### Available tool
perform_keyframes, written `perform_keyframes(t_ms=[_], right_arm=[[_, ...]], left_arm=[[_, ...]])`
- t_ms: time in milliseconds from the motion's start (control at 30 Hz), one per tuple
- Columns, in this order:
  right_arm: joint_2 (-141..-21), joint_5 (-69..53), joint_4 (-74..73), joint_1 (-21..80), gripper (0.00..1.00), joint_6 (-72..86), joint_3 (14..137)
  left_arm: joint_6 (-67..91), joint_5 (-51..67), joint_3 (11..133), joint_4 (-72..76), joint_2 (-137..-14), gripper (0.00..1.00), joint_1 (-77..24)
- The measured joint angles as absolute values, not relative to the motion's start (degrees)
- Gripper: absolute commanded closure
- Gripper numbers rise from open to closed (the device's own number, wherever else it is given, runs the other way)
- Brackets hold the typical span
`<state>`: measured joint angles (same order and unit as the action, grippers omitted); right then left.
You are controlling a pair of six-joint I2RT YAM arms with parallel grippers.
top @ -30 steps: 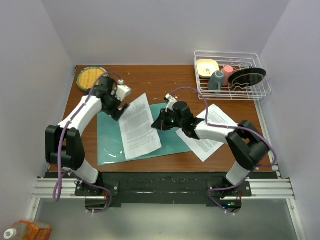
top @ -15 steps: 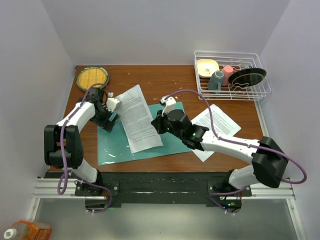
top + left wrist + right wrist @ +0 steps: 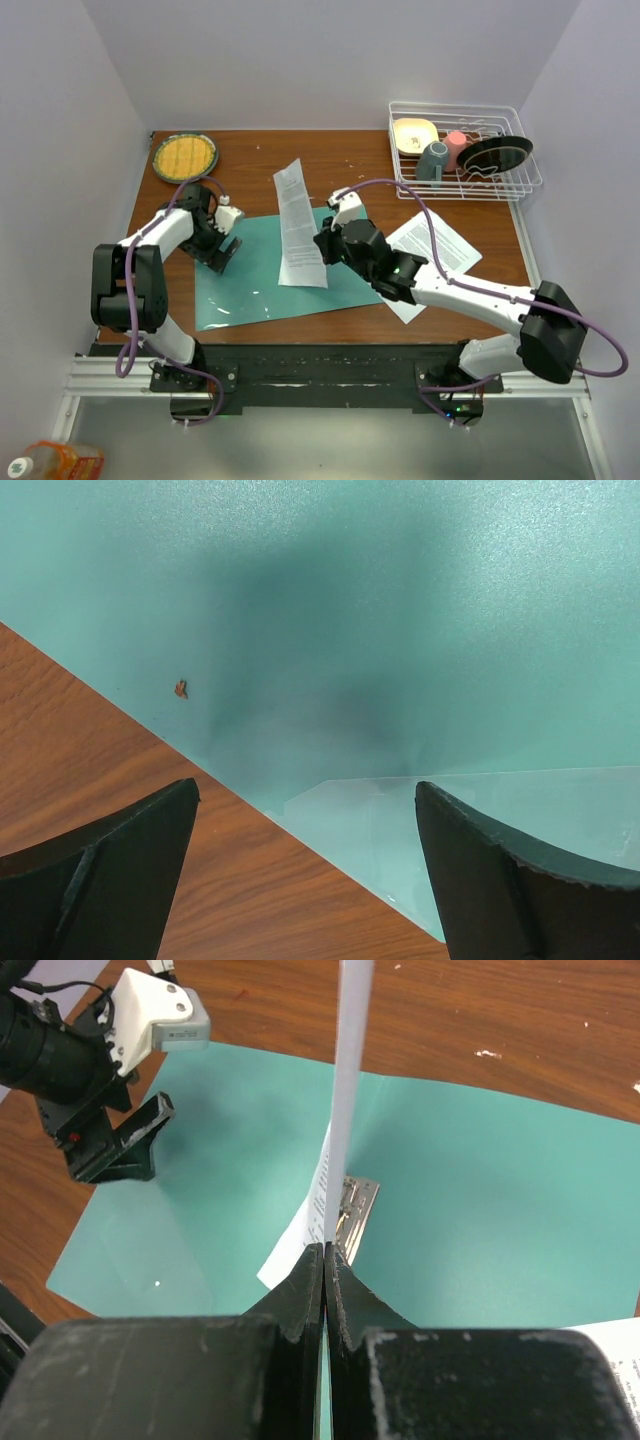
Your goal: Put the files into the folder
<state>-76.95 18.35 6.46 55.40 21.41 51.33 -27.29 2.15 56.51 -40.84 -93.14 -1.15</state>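
Observation:
The teal folder (image 3: 250, 285) lies open on the wooden table, with a metal clip (image 3: 355, 1210) inside it. My right gripper (image 3: 325, 246) is shut on one white printed sheet of the files (image 3: 298, 225) and holds it up on edge over the folder's middle. In the right wrist view that sheet (image 3: 350, 1060) rises straight from the closed jaws of the right gripper (image 3: 326, 1250). More files (image 3: 437, 248) lie flat to the right. My left gripper (image 3: 305, 800) stands open and empty over the folder's left edge, above the clear sleeve (image 3: 500, 810).
A white wire dish rack (image 3: 520, 185) with cups and plates stands at the back right. A round yellow woven plate (image 3: 184, 155) sits at the back left. Bare wood (image 3: 90, 770) shows left of the folder.
The right gripper has swung the sheet from lying flat to standing on edge over the folder. The left gripper has drawn back from the sheet to the folder's left edge.

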Motion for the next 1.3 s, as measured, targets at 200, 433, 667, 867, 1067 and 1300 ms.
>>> perform_keyframes(t_ms=[200,433,667,867,1067,1300], right_arm=[[-78.39,17.98,6.48,55.51,1.0,22.33,51.07],[-79.18,16.97,7.22,55.92,1.0,24.03,50.35],[-82.52,16.78,7.7,58.37,1.0,25.74,50.09],[-82.98,16.8,7.75,59.2,1.0,26.11,50.09],[-83.2,17.32,6.92,59.22,1.0,25.34,50.48],[-84.66,16.95,7.73,59.22,1.0,25.71,50.83]], left_arm=[[-27.73,2.15,55.83,-40.53,-93.06,0.05,-1.15],[-28.03,2.37,54.85,-40.32,-92.99,0.05,-1.15],[-28.14,2.57,54.83,-40.27,-92.9,0.06,-1.15],[-28.14,2.81,54.46,-40.03,-92.36,0.06,-1.15],[-28.14,3.53,54.43,-40.12,-91.92,0.07,-1.15],[-28.16,4.08,54.43,-40.14,-91.42,0.07,-1.15]])
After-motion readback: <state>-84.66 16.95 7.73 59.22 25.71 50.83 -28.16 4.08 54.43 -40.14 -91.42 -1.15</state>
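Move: The right hand already pinches a file by its right edge. The folder's left half, where it is being taken, has its middle about 18 cm to the left, 1 cm back and 20 cm below. The metal fastener lies nearly beneath this hand, some 2 cm ahead, 3 cm left and 20 cm down; the other file is 26 cm to the right, level with the hand, 20 cm down. From the left hand the folder's left half is 7 cm right, 3 cm back, 4 cm below. Downward by about 5 cm, easing some 3 cm left and 2 cm back as it sinks, the right hand lowers the held file towards the folder's left half. The fingers stay shut on the file's right edge and tip down a further 5 degrees or so; the descent pauses low, then begins again. ##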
